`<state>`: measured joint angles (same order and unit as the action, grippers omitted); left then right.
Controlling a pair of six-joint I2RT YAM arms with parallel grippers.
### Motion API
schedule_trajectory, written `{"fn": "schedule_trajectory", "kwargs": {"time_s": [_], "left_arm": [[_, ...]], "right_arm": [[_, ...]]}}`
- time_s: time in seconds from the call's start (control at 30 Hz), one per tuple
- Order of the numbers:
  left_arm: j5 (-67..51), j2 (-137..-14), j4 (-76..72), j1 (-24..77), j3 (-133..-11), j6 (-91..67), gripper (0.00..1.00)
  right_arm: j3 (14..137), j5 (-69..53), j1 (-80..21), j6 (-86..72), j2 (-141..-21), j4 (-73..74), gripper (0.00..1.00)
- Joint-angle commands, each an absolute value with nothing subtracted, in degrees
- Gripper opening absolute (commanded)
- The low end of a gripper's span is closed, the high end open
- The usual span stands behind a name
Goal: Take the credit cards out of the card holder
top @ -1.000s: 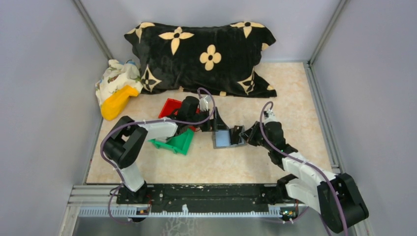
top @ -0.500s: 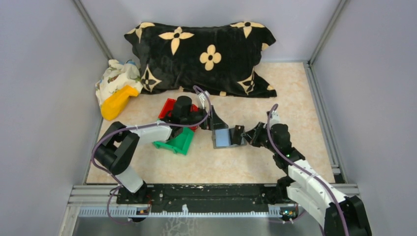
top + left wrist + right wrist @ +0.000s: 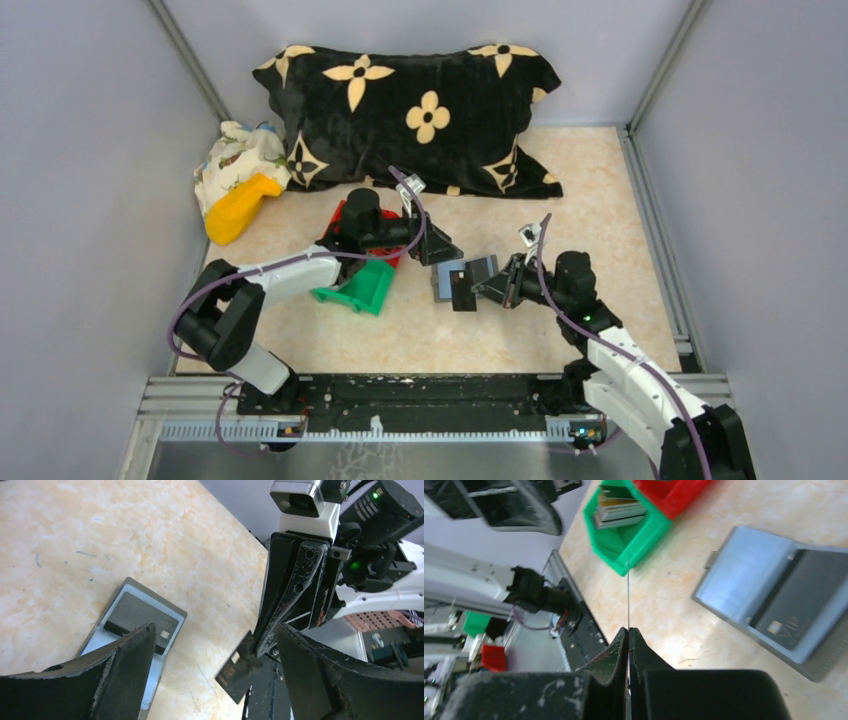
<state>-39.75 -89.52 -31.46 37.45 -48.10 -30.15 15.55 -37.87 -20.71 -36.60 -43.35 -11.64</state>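
Observation:
The card holder [image 3: 485,267] lies open on the table, dark grey outside with a blue-grey inner face. A dark card marked VIP [image 3: 798,607] sits in its pocket [image 3: 135,622]. My right gripper [image 3: 492,287] is shut on another dark credit card [image 3: 462,291], held well above the table at the holder's near side. In the right wrist view this card [image 3: 628,595] shows edge-on as a thin line between the closed fingers; in the left wrist view its face [image 3: 240,672] shows. My left gripper [image 3: 437,247] hangs open and empty just left of the holder.
A green bin [image 3: 362,290] holding several cards [image 3: 620,510] stands left of the holder, with a red bin [image 3: 341,215] behind it under the left arm. A black flowered pillow [image 3: 420,110] fills the back. A yellow object [image 3: 238,208] and a patterned cloth [image 3: 235,160] lie at the back left.
My right gripper has pulled a dark card out of the holder and swung it toward the near side. The holder now lies flatter. The left gripper has drawn back slightly.

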Motion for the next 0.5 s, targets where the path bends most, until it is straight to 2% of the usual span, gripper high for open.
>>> {"fn": "schedule_trajectory", "kwargs": {"time_s": [0.0,0.27,0.47], "left_arm": [[-48.81,-88.59,-37.59,37.09,-47.94,-28.13,0.92],[-58.45,-88.48,-45.54,37.35,-45.52,-30.62,0.77],[-60.81,-89.09,-41.52,38.87,-46.16,-27.79,0.66]], "right_arm": [[17.55,-49.08,-20.30,-36.86,-40.97,-19.68,0.00],[17.66,-51.05,-20.33,-37.68,-39.82,-20.68,0.00],[17.68,-50.69,-20.30,-38.01,-41.18,-21.88,0.00]]}}
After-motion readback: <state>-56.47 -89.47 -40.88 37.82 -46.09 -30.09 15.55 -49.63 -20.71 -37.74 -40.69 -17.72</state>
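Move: The black card sits in the right fingers, its middle about 2 cm to the left of the right hand point and level with it; the open left gripper it is offered to is roughly 7 cm ahead, 4 cm left and 4 cm higher. From the left hand, the card is some 7 cm back, 2 cm right and 4 cm below. The card holder lies open on the table about 3 cm back, 4 cm right and 17 cm under the left hand; the green box is some 22 cm left of that hand and 5 cm back. The left hand comes back about 5 cm and rises some 2 cm towards the card, turning clockwise by roughly 15 degrees so its fingers point more squarely to the right, while the wide-open jaws draw in by about a quarter without reaching the card. The shut right fingers keep their pinch on the card and carry it up and back, about 3 cm each way with a little drift left, turning some 10 degrees counter-clockwise and easing to a halt to present it. ##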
